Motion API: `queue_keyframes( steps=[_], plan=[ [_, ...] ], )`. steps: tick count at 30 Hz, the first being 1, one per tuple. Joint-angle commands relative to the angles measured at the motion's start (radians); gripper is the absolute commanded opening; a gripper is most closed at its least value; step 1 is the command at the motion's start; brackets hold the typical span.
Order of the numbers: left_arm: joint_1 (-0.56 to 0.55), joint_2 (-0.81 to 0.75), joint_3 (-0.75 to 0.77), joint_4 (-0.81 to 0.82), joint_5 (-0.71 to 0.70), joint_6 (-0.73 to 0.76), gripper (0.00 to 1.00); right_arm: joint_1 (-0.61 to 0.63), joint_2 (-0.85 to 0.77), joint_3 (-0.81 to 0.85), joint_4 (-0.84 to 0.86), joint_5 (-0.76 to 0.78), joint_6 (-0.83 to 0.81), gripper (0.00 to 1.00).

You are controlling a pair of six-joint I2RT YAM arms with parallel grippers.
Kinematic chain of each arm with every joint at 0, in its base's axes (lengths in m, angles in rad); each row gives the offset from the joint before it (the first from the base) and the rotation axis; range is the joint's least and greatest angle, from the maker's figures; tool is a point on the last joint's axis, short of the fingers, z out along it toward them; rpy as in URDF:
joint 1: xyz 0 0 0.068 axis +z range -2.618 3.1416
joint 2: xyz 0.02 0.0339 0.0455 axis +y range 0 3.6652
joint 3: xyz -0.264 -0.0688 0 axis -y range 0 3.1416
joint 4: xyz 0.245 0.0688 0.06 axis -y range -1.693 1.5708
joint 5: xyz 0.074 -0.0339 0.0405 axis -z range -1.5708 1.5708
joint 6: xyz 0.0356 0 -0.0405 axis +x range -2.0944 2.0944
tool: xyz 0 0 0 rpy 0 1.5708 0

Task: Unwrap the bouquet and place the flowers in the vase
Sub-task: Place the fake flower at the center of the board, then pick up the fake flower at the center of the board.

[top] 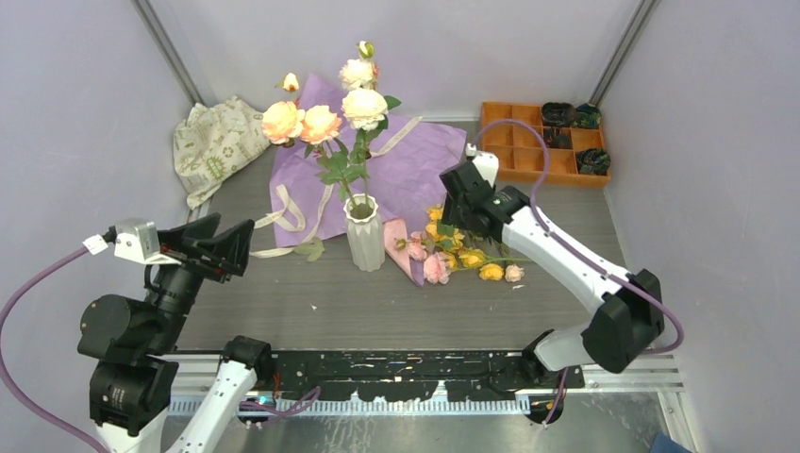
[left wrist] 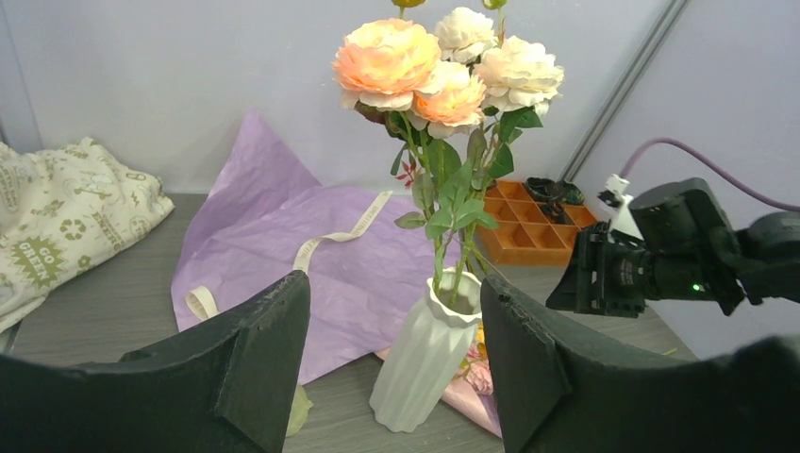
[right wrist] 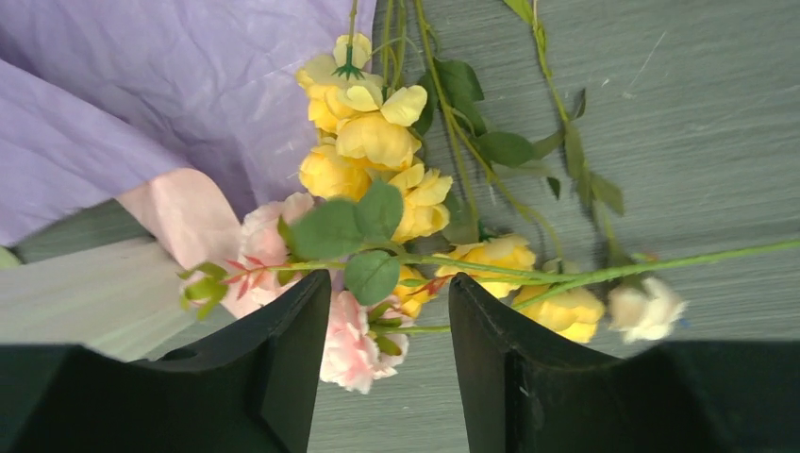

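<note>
The white ribbed vase (top: 364,236) (left wrist: 425,363) stands upright mid-table and holds several peach and cream flowers (top: 321,118) (left wrist: 443,66). Behind it the unwrapped purple paper (top: 415,170) (left wrist: 283,245) lies flat, a pink corner (right wrist: 189,212) folded over, with the cream ribbon (top: 288,212) loose on it. More yellow and pink flowers (top: 462,255) (right wrist: 377,142) lie on the table right of the vase. My right gripper (top: 451,222) (right wrist: 389,278) hangs open just over them and holds nothing. Left of the vase, my left gripper (top: 236,247) (left wrist: 394,283) is wide open and empty.
An orange compartment tray (top: 528,156) with dark items sits at the back right. A printed cloth bag (top: 217,142) (left wrist: 57,226) lies at the back left. Pale walls close in the table on three sides.
</note>
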Motion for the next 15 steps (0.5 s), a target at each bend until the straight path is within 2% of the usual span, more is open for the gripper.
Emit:
queue_keyframes(
  steps=[1,8,15],
  plan=[
    [0.001,-0.008,0.035,0.005,0.014,-0.011,0.67,0.002,0.104,0.132,-0.15,0.021,-0.226,0.54],
    [0.001,-0.003,0.039,0.014,0.024,-0.028,0.67,0.023,0.122,0.061,-0.143,-0.15,-0.285,0.52],
    [0.002,0.009,0.008,0.054,0.048,-0.062,0.67,0.052,0.138,-0.043,-0.09,-0.144,-0.318,0.58]
  ],
)
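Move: The pink flower just laid down has its stem almost straight beneath the right hand, about 14 cm lower; its pink blooms are some 5 cm left of the hand and level with it. The yellow flowers bunch about 5 cm ahead and 2 cm left, one yellow head lies 6 cm right and 2 cm back, and the vase stands some 15 cm left, level. From the left hand, that stem lies about 15 cm ahead, 31 cm right and 40 cm down. Bring the right gripper, still empty and half open, down about 6.5 cm towards the pink flower's stem, drawing back some 4 cm as it sinks after a very slight first hop forward. On the way tip the fingers steeper towards the table and swing them counter-clockwise, each by a bit under 20 degrees, and stop short of touching. ##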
